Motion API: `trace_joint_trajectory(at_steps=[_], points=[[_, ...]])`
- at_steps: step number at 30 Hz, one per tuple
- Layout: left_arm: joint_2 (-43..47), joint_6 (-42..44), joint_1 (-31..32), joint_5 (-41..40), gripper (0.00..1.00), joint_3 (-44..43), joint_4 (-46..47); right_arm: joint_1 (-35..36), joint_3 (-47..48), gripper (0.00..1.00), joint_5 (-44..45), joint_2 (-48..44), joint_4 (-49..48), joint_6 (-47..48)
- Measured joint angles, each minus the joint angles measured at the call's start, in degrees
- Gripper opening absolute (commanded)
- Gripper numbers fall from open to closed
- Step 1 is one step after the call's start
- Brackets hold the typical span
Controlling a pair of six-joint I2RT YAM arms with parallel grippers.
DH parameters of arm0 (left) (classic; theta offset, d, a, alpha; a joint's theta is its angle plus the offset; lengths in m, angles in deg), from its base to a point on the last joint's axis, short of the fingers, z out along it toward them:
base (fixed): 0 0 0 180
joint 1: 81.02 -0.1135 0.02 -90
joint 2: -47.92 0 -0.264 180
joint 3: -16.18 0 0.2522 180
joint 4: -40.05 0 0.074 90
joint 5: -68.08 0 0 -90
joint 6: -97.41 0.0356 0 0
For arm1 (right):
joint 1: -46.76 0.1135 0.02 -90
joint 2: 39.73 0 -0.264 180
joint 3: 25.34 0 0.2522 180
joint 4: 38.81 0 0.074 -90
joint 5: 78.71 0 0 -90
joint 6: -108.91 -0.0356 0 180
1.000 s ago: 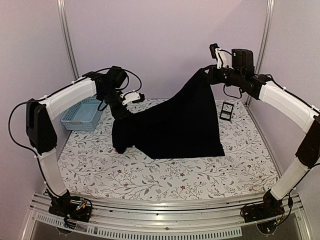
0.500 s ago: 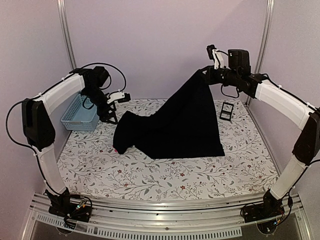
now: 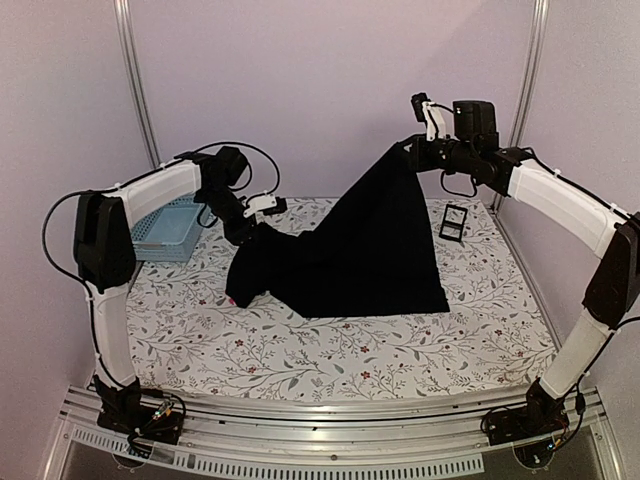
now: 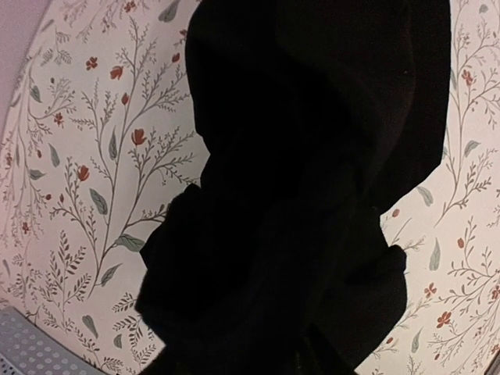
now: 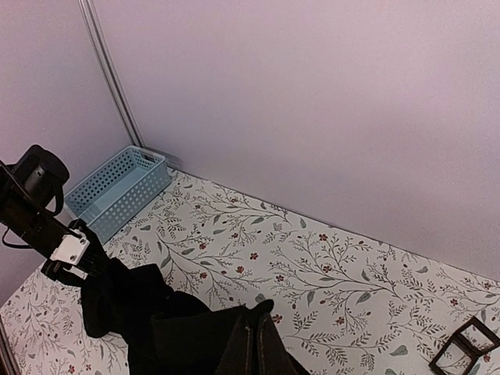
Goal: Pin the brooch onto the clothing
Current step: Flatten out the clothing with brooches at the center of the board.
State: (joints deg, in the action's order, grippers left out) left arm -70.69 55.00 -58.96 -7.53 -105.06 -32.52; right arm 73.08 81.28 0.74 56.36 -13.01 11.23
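The clothing [image 3: 360,250] is a black shirt, pulled up into a tent shape over the table. My right gripper [image 3: 408,150] is shut on its top corner, high at the back right; in the right wrist view its closed fingers [image 5: 251,348] pinch the black fabric [image 5: 180,328]. My left gripper [image 3: 243,230] is down at the shirt's bunched left end. Black cloth [image 4: 312,156] fills the left wrist view and the fingers cannot be made out against it. The brooch is out of view.
A light-blue perforated basket [image 3: 165,228] stands at the back left, just behind the left arm, also in the right wrist view [image 5: 117,189]. A small black stand [image 3: 453,220] sits at the back right. The table has a floral cloth [image 3: 330,350].
My left gripper swung out to the left, off the shirt, then came back onto its left end. The right gripper kept the corner held up, shifting slightly left.
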Motion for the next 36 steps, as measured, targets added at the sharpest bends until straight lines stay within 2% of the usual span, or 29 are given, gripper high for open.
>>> trace_joint_trajectory(at_steps=[3,10,20,26,36], points=[[-0.13,-1.01,0.28,-0.09,0.0,-1.4,-0.42,0.0,0.22,0.0,0.59,0.0,0.55,0.0],[1.79,-3.82,0.15,-1.44,0.0,-11.76,-3.8,-0.02,0.31,0.0,1.75,-0.22,1.44,0.04],[15.37,-5.88,0.87,-3.61,0.0,-24.63,-12.87,1.25,0.39,0.0,-2.45,-9.75,3.21,0.31],[23.26,-6.16,4.74,-9.75,0.0,-27.56,-16.57,7.1,3.52,0.0,-7.15,-14.45,4.68,0.7],[34.8,-7.43,9.46,-21.59,0.0,-33.77,-18.73,15.41,5.51,0.0,-8.63,-22.03,4.81,0.2]])
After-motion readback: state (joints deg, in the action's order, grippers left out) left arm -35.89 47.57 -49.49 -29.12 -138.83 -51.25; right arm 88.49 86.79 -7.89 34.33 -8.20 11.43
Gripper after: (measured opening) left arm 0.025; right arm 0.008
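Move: The clothing's bunched left end lies right at the left fingers, about 1 cm below them. From that hand the blue basket stands some 20 cm left and 7 cm ahead, and the flower brooch peeks out 8 cm back and 3 cm left, both about 11 cm lower. The right hand, gripping the other top corner, has that left end about 32 cm left, 3 cm back and 24 cm below; the black frame is 16 cm right, 7 cm ahead and 34 cm below. Left pinches the clothing and lifts it about 40 cm, drawing back; right, still gripping, backs and rises 20 cm. ##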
